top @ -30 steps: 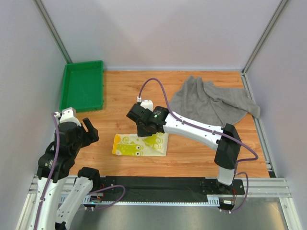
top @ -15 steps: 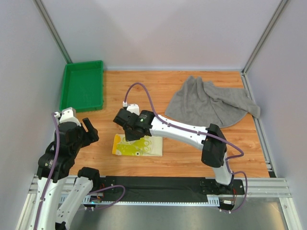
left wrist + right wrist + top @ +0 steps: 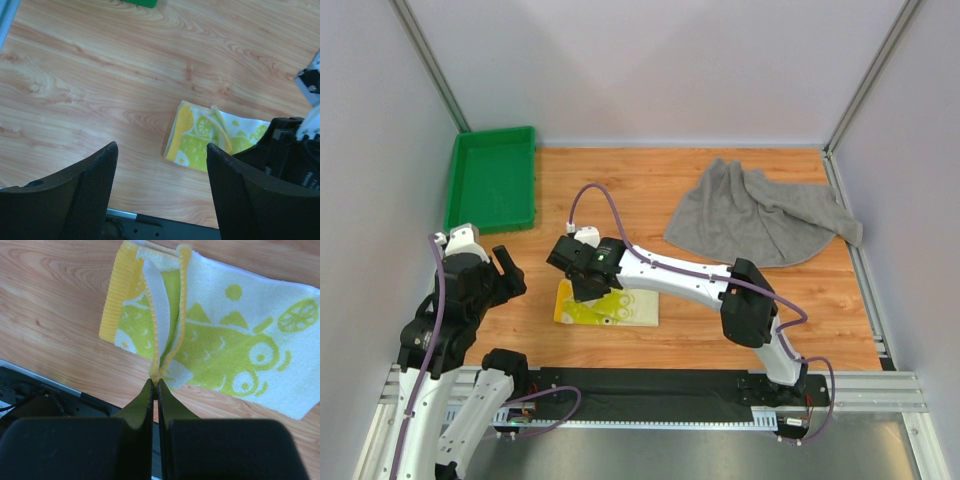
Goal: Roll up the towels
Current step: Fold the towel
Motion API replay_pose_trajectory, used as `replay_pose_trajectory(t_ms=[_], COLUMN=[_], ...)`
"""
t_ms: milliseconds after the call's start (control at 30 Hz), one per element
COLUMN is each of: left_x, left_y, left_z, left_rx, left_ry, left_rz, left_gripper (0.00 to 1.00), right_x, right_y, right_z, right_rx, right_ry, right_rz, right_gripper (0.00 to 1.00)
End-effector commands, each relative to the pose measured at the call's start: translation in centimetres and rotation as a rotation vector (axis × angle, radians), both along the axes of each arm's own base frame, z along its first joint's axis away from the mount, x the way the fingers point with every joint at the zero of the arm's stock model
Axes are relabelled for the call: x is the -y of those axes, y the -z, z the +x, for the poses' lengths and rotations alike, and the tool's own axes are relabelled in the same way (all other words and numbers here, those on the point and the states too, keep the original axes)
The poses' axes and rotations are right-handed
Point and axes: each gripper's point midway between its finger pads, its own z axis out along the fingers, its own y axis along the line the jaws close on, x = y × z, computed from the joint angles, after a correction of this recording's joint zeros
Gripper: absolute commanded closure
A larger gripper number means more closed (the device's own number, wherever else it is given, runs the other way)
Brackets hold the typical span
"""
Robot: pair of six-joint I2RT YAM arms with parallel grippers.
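Observation:
The small white-yellow towel [image 3: 620,308] with a green-yellow print lies near the table's front edge, partly doubled over. My right gripper [image 3: 155,381] is shut on its raised yellow hem, pinching two layers above the towel's left part [image 3: 225,350]. From above, the right gripper [image 3: 588,290] hangs over the towel's left half. The large grey towel [image 3: 760,215] lies crumpled at the back right, untouched. My left gripper [image 3: 161,147] stands open and empty at the left, held above the wood, with the printed towel [image 3: 197,137] ahead of it to the right.
A green tray [image 3: 492,178] sits at the back left corner. The right arm [image 3: 680,275] stretches across the table's middle. Grey walls close in the table on three sides, and a black rail [image 3: 650,385] runs along the front edge.
My right gripper has swung left across the printed towel, drawing its pinched edge leftward over the cloth. The towel's right end has pulled in slightly. The left arm has not moved.

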Motion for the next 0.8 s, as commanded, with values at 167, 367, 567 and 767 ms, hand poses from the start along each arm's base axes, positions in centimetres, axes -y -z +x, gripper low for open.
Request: replay_pose_trajectory(t_ms=[167, 367, 567, 767], left_x=[-0.2, -0.2, -0.1, 1.5], left_y=[-0.5, -0.4, -0.2, 0.0], left_z=[0.1, 0.2, 0.4, 1.1], left_rx=[0.019, 0.017, 0.003, -0.007], left_ry=[-0.018, -0.019, -0.013, 0.083], left_rz=[-0.002, -0.003, -0.002, -0.015], left_gripper=[0.22, 0.22, 0.22, 0.23], right_x=[-4.9, -6.1, -7.0, -4.2], right_y=[1.9, 4.4, 2.7, -3.8], right_z=[-1.2, -2.0, -1.1, 0.2], right_rx=[-0.016, -0.044, 0.018, 0.127], right_ry=[-0.091, -0.141, -0.193, -0.198], right_rz=[0.098, 0.114, 0.150, 0.192], right_gripper=[1.00, 0.87, 0.32, 0.28])
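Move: The right gripper already pinches a raised edge of the towel near its near corner, about 7 cm above the table. The towel's yellow left end, where this edge is going, lies some 6 cm to its left, 2 cm ahead and 7 cm below; the middle of the folded towel is about 4 cm right and 2 cm ahead. The green bin stands roughly 21 cm left and 29 cm farther out. From the left hand, the yellow end is about 10 cm right, 3 cm ahead and 19 cm below. Bring the right gripper down and left together, about 5 cm each way and drawing back some 2 cm, to carry the pinched towel edge over towards the yellow left end. Turn it about 10 degrees counter-clockwise, open the fingers wide in the last of the descent to let go of the cloth, then ease up about 1 cm. ##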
